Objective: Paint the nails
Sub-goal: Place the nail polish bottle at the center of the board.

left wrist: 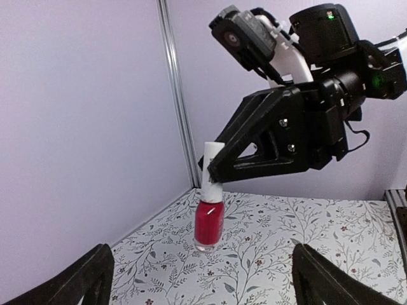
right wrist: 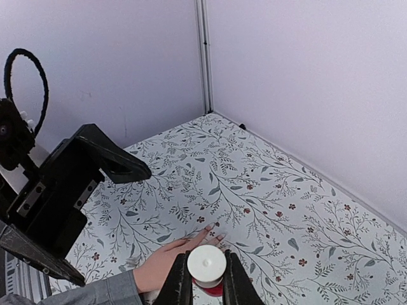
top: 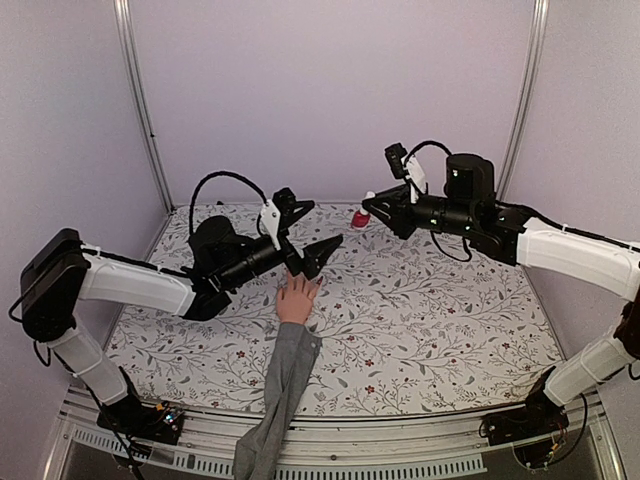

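Note:
The peach mannequin hand point(top: 297, 298) lies palm down on the flowered cloth, grey sleeve point(top: 285, 375) trailing toward the near edge. Its nails point(right wrist: 210, 227) show at the fingertips of the hand point(right wrist: 168, 257) in the right wrist view. My right gripper point(top: 368, 208) is shut on the white cap point(right wrist: 207, 265) of the small red polish bottle point(left wrist: 208, 223). The bottle hangs upright well above the cloth near the back wall. My left gripper point(top: 312, 232) stands wide open just beyond the hand's fingertips, holding nothing, and its fingertips point(left wrist: 95, 274) frame the bottle from a distance.
The flowered cloth point(top: 430, 320) covers the table between purple walls. Metal corner posts point(top: 140, 100) stand at the back left and back right. The left arm's black wrist point(right wrist: 63, 203) fills the left of the right wrist view.

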`<state>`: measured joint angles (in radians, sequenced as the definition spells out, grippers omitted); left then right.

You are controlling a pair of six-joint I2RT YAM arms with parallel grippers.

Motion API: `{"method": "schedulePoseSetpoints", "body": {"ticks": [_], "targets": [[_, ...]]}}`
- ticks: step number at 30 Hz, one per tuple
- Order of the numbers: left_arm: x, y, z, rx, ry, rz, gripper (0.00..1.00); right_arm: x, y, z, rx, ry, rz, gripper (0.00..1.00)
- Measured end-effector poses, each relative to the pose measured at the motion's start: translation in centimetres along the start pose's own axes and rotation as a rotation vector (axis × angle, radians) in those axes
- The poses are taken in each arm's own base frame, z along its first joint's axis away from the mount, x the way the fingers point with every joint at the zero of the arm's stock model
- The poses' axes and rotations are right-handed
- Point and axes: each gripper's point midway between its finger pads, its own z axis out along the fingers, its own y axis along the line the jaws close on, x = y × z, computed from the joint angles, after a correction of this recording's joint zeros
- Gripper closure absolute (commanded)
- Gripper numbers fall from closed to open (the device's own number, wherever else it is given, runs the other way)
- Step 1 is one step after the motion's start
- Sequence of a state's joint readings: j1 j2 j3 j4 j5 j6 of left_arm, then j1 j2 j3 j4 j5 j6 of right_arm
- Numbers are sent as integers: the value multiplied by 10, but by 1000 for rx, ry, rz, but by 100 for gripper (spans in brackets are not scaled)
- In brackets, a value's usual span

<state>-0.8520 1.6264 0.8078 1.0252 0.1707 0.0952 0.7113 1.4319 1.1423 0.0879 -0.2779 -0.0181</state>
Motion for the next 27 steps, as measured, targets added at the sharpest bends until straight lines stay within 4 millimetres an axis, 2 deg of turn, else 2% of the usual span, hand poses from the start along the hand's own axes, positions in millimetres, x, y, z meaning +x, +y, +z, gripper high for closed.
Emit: {"method": "schedulePoseSetpoints", "body": {"ticks": [4,7,11,17,20,23,27], "targets": [[5,21,-7,-70,25,-23,0,14,-20,-3,52,5,36,100],[10,39,-17,-131,44,-45,0,24,-25,-1,65,9,45,100],[14,57,-28,-189,58,-75,0,44,-34,19,78,25,49,100],[16,63,-33,-210,65,-97,0,109,-51,56,106,137,77,100],[16,64,-34,-215,64,-99,0,140,-56,68,112,194,93,100],[18,65,-37,-219,70,-103,0,160,-59,75,112,224,101,100],[21,66,-39,-224,76,-107,0,169,-58,76,107,232,104,100]]}}
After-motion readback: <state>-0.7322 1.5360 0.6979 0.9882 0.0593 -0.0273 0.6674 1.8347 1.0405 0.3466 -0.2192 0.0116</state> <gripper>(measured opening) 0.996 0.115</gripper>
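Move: The nail polish bottle hangs upright by its white cap in the right fingers. Its spot near the middle of the board lies about 6 cm ahead of the right hand, 1 cm to its left and some 24 cm below. The mannequin hand lies around 16 cm to the right hand's left, 3 cm ahead and 23 cm down. From the open left hand that same spot is about 8 cm ahead, 10 cm to the right and 22 cm below. The nail polish bottle, still pinched by its cap in the right hand, is carried mainly down, about 18 cm, and some 6 cm forward towards the middle of the board. The descent is slow at first, then steep, easing near the board as the fingers tip further down. The empty left hand, staying wide open, backs away to the left and somewhat forward, turning slightly counter-clockwise. ##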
